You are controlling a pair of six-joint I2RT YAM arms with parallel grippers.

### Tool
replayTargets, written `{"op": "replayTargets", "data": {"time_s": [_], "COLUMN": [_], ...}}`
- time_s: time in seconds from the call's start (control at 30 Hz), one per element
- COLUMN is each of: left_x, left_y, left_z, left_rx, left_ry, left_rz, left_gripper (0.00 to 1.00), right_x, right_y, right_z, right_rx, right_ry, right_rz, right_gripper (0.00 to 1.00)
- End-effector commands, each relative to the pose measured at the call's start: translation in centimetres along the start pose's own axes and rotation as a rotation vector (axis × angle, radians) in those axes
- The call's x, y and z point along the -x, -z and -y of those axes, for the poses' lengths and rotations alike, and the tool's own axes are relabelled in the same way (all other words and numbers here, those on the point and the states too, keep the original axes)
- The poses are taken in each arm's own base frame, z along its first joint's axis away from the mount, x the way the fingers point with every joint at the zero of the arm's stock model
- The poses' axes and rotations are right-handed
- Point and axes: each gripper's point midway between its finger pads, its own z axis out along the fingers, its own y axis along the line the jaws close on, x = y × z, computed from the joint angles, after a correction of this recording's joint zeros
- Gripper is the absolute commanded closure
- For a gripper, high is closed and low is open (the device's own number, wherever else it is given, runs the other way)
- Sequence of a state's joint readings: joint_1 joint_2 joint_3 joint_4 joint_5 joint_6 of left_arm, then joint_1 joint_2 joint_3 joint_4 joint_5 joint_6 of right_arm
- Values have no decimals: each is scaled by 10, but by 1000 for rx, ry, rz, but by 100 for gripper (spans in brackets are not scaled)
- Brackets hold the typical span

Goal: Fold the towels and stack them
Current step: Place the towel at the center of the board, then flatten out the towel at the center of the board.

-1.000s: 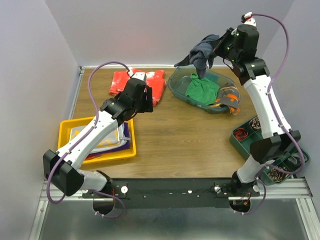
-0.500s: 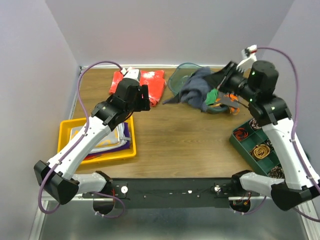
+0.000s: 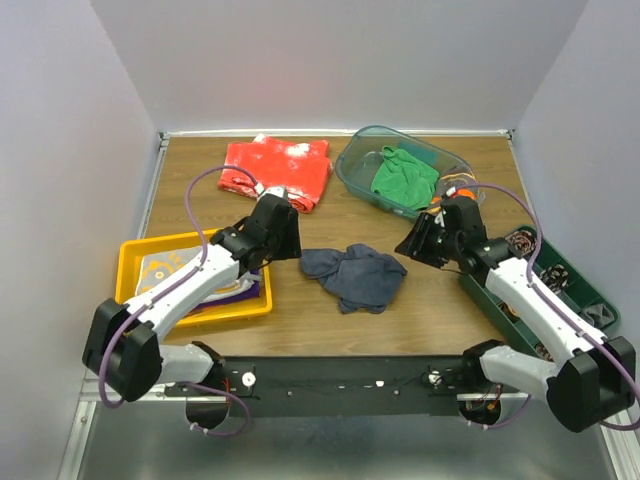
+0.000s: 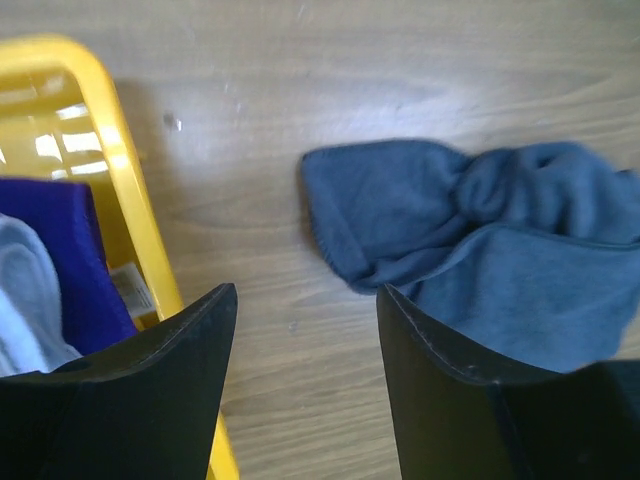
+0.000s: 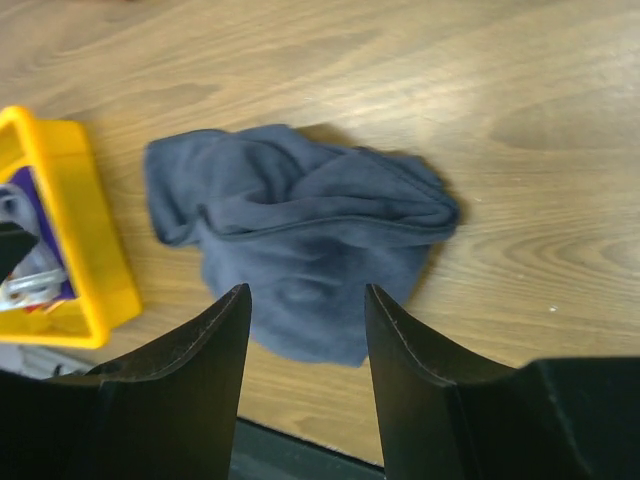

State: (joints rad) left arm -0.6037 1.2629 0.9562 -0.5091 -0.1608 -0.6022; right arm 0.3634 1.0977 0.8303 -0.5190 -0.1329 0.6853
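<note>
A dark navy towel (image 3: 353, 275) lies crumpled in the middle of the table, free of both grippers. My left gripper (image 3: 287, 243) is open just left of it, fingers empty; in the left wrist view the towel (image 4: 480, 240) lies ahead and to the right of the gripper (image 4: 305, 292). My right gripper (image 3: 412, 243) is open just right of the towel; in the right wrist view the towel (image 5: 300, 220) spreads ahead of the gripper (image 5: 306, 292). A green towel (image 3: 403, 175) sits in the clear bin (image 3: 350, 178). Folded towels, purple (image 4: 60, 250) among them, fill the yellow tray (image 3: 135, 255).
A red speckled cloth (image 3: 280, 170) lies at the back, left of the bin. A dark grey and orange towel (image 3: 462, 186) hangs at the bin's right end, partly behind my right arm. A green parts organiser (image 3: 560, 275) stands at the right edge.
My right arm swung the navy towel down from above the bin to the table's middle and let go of it, its jaws opening. My left arm moved nearer and toward the towel.
</note>
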Motion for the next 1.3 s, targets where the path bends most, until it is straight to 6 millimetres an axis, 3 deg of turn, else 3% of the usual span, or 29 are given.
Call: {"op": "replayTargets", "data": {"time_s": [0.0, 0.07, 0.33, 0.47, 0.57, 0.67, 0.77, 0.8, 0.87, 0.9, 0.93, 1.0, 1.1, 1.13, 1.27], "left_x": [-20, -28, -31, -46, -54, -58, -57, -56, -50, -48, -46, -37, -20, -17, 8], "left_y": [-34, -49, -90, -106, -112, -118, -123, -123, -123, -121, -120, -115, -109, -107, -99], "left_z": [0, 1, 13, 14, 9, 9, 13, 15, 17, 17, 17, 18, 19, 20, 27], "left_rx": [29, 39, 51, 59, 73, 71, 51, 48, 41, 42, 41, 45, 54, 54, 34], "left_ry": [100, 116, 195, 222, 230, 227, 217, 213, 199, 195, 189, 170, 146, 140, 131], "left_rz": [-42, -68, -98, -147, -158, -166, -170, -168, -157, -153, -148, -128, -90, -84, -34], "left_gripper": [37, 38, 38, 39, 43, 58, 83, 93, 100, 100, 100, 100, 100, 100, 100], "right_x": [3, 0, -17, -31, -42, -50, -55, -54, -49, -38, -37, -17, -9, -1, 0], "right_y": [-26, -37, -63, -71, -77, -82, -85, -84, -81, -77, -72, -57, -30, -11, 32], "right_z": [23, 26, 44, 48, 55, 62, 62, 59, 53, 41, 37, 14, -5, -22, -54], "right_rx": [-77, -79, -139, -129, -141, -156, -145, -131, -112, -84, -74, -18, 25, 69, 173], "right_ry": [-19, -19, 11, 11, 12, 7, 1, 0, 4, 12, 16, 42, 75, 89, 139], "right_rz": [69, 65, 2, -36, -62, -81, -100, -96, -82, -58, -70, -34, -52, -45, -110], "right_gripper": [44, 44, 41, 40, 40, 41, 51, 67, 85, 96, 99, 99, 99, 99, 99]}}
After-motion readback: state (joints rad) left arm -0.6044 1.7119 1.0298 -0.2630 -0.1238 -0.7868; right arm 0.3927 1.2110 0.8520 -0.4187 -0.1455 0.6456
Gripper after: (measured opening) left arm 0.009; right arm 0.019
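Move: The blue-grey towel lies crumpled on the board between my hands. Its left corner is about 4 cm ahead and 4 cm right of my left hand; its right edge is almost straight under my right hand; both are some 12 cm below. The yellow box centres roughly 21 cm left and 5 cm back of my left hand, the red cloth 22 cm ahead of it. The green basket is about 24 cm straight ahead of my right hand. I drop both hands some 11 cm onto the towel: my left also slants about 5 cm right and 4 cm forward, tipping steeper, and shuts its fingers on the left corner; my right goes almost straight down and pinches the right edge. Then I raise the right about 10 cm, easing forward and left, while the left rises only about 2 cm. ##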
